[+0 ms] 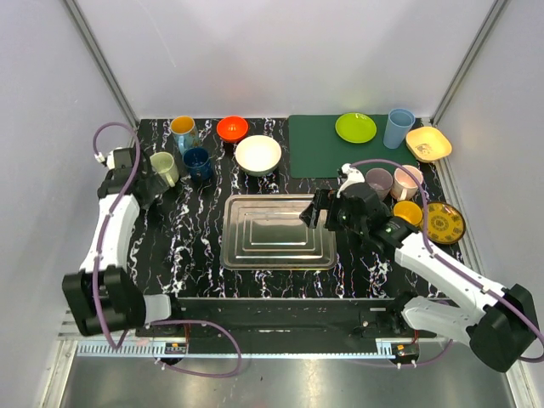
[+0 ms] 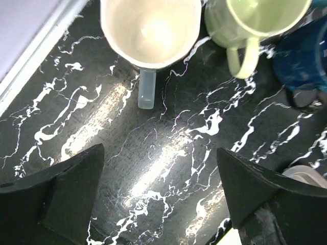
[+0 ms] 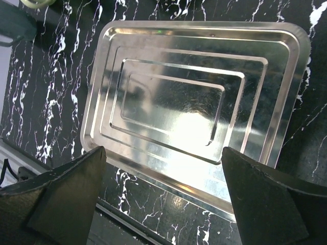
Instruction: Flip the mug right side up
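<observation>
A pale green mug [image 1: 166, 167] stands mouth up at the left of the black marble table. It also shows in the left wrist view [image 2: 255, 18], beside a cream mug [image 2: 150, 30] and a dark blue mug [image 2: 304, 56], both mouth up. My left gripper [image 1: 151, 184] is open and empty just beside the green mug; the left wrist view shows my left gripper [image 2: 161, 196] over bare table. A mauve mug [image 1: 378, 180] at the right shows an open mouth. My right gripper [image 1: 313, 212] is open and empty over the steel tray [image 3: 153, 61], as the right wrist view of the gripper [image 3: 163, 196] shows.
The steel tray [image 1: 246, 255] lies mid-table. An orange bowl [image 1: 231, 127] and a white bowl [image 1: 257, 155] sit at the back. A green mat [image 1: 314, 157] holds a green plate [image 1: 355, 127] and a blue cup [image 1: 398, 127]. A pink mug [image 1: 408, 180], a yellow cup [image 1: 408, 212] and a patterned plate [image 1: 444, 223] crowd the right.
</observation>
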Controlling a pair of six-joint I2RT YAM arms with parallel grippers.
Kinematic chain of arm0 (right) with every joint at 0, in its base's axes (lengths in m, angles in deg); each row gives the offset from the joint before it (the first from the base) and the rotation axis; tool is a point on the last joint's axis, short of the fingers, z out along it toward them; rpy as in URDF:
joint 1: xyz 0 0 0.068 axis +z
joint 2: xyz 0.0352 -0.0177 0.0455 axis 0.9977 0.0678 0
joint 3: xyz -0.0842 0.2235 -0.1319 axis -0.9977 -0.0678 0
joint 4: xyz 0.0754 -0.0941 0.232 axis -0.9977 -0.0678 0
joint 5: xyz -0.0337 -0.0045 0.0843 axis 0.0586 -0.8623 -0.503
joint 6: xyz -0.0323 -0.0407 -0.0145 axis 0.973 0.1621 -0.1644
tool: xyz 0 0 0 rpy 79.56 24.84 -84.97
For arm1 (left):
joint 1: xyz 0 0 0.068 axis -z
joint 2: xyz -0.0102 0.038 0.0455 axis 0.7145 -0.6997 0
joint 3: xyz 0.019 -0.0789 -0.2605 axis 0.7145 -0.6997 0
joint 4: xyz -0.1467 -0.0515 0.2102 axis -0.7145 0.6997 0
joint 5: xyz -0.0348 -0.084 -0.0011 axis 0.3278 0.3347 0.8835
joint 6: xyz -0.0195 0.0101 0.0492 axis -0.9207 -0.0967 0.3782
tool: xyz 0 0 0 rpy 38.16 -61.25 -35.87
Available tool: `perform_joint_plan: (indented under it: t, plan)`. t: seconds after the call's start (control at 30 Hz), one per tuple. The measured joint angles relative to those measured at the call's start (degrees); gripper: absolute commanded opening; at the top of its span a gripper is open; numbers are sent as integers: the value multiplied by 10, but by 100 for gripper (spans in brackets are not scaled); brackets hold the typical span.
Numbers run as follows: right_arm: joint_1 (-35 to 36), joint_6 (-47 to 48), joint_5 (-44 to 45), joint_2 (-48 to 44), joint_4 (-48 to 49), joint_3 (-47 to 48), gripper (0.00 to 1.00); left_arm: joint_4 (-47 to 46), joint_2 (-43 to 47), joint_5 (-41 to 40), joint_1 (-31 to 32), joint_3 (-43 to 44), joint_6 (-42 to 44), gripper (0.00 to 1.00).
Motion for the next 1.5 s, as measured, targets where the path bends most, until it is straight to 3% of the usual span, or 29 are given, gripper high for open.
perform_joint_plan:
  t: [0.2,0.37,0.7,0.93,1.37,1.5]
  plan:
    - [0,3,-18,6,0,-1,100,-21,-86,21,-13,0,37,96]
    - [0,3,-19,7,-4,-1,100,-51,-118,36,-46,1,55,84]
    - [0,2,-24,12,-4,-1,100,-76,-187,61,-88,25,70,69]
    - [0,2,-34,35,-4,-1,100,-86,-196,73,-94,44,71,43]
    - [0,2,-34,44,-4,-1,100,-90,-208,91,-105,44,72,38]
    - [0,2,-34,44,-4,-1,100,-92,-214,96,-106,44,72,22]
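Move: The white mug with the grey handle stands about 9 cm ahead of the left hand, 8 cm to its left and 10 cm below. Its handle points back towards this hand. The green mug stands some 8 cm farther out than the white mug and 8 cm to its right, with the blue mug a similar distance out and 17 cm to its right. From the right hand the white mug lies about 56 cm to the left, 14 cm ahead and 9 cm lower. The left hand first drops steeply towards the white mug's handle, then slants left and forward as it sinks, about 8 cm down in all with some 5 cm each to the left and forward, the fingers tipping roughly 10 degrees steeper. From partway in, its wide-open fingers draw together to about a third open with the handle between their tips, closing further as the hand almost stops just behind the rim, while the open right hand sinks some 2.5 cm at the tray. ##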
